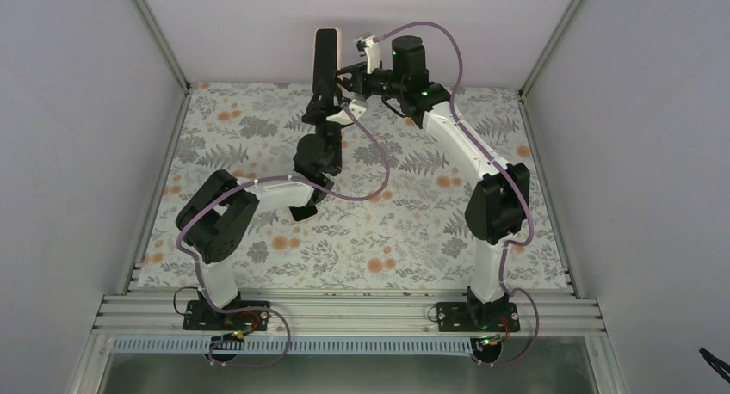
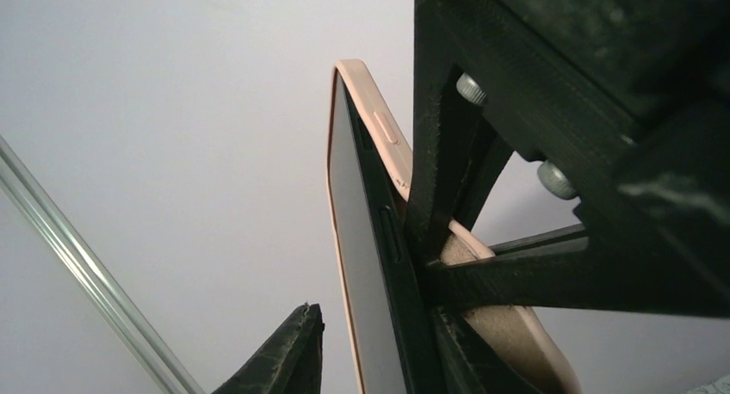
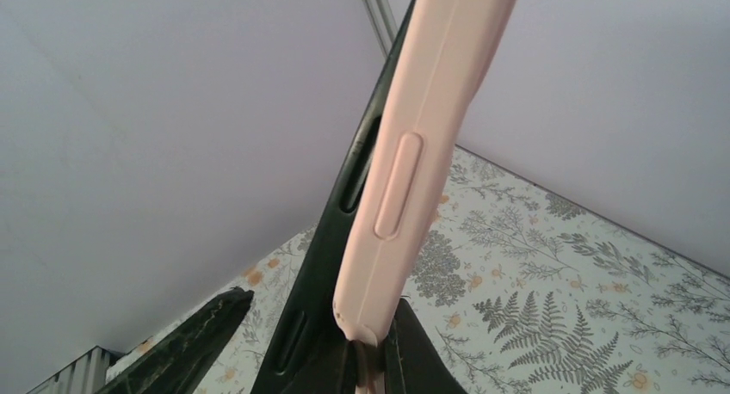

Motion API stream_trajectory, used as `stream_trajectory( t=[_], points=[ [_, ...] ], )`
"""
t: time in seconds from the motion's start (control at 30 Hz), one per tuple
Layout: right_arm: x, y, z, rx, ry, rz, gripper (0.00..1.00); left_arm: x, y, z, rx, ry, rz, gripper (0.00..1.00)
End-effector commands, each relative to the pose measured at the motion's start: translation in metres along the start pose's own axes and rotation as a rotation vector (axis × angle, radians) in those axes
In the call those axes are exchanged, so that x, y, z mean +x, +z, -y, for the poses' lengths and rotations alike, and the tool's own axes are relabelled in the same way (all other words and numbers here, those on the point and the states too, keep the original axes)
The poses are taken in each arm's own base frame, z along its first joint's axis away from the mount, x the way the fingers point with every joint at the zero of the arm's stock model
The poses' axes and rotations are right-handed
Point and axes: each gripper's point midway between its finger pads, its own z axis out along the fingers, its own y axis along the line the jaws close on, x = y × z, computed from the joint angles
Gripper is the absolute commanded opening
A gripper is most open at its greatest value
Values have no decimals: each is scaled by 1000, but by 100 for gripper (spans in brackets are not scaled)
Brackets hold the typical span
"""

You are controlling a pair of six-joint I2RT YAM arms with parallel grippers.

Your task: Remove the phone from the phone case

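Observation:
A black phone [image 1: 324, 60] stands upright above the back of the table, its dark screen [image 2: 361, 273] facing left in the left wrist view. The pink phone case [image 3: 422, 144] is peeled away from the phone's side edge [image 3: 344, 196], but its rim [image 2: 379, 127] still wraps the top corner. My right gripper [image 3: 374, 353] is shut on the long side edge of the case. My left gripper [image 2: 374, 325] straddles the phone's lower part. Its left finger [image 2: 288, 351] stands apart from the screen with a visible gap, so it is open. In the top view the left gripper [image 1: 325, 103] sits under the phone, the right gripper [image 1: 355, 86] beside it.
A floral cloth [image 1: 387, 213] covers the table. Plain walls and aluminium corner posts [image 1: 159, 37] close in the back and the sides. Purple cables [image 1: 370, 153] loop between the two arms near the phone.

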Motion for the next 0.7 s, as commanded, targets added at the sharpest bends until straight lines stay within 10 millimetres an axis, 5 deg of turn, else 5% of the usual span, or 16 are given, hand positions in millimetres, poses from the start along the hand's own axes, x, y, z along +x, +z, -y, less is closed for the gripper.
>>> stream_trajectory(
  t=[0.0, 0.5, 0.67],
  points=[
    [77, 4, -3, -81, 137, -241, 3, 2, 14, -79, -257, -109, -34, 29],
    [77, 5, 11, -13, 126, -237, 3, -4, 19, -72, -120, -228, -75, 4],
    [75, 2, 27, 70, 110, -226, 3, -5, 19, -69, -73, -243, -91, 2]
  ],
)
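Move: The phone stands steeply between the grippers, its lower part already between the left gripper's open fingers and its middle about 4 cm ahead, 1 cm to the right and 5 cm above. Just right of the phone is the case, its middle some 5 cm ahead, 2 cm right and 5 cm up. The right fingertips are about 3 cm ahead, 2 cm right and 2 cm up. From the right hand, the phone's middle lies 1 cm ahead, 3 cm left and 5 cm up. Close the left gripper on the lower part of the loosened phone until both fingers pinch it; as they shut, sink about 2 cm and tip the hand some 10 degrees nose-down. Keep the right gripper's hold on the case's lower corner and lower it about 1.5 cm alongside. ##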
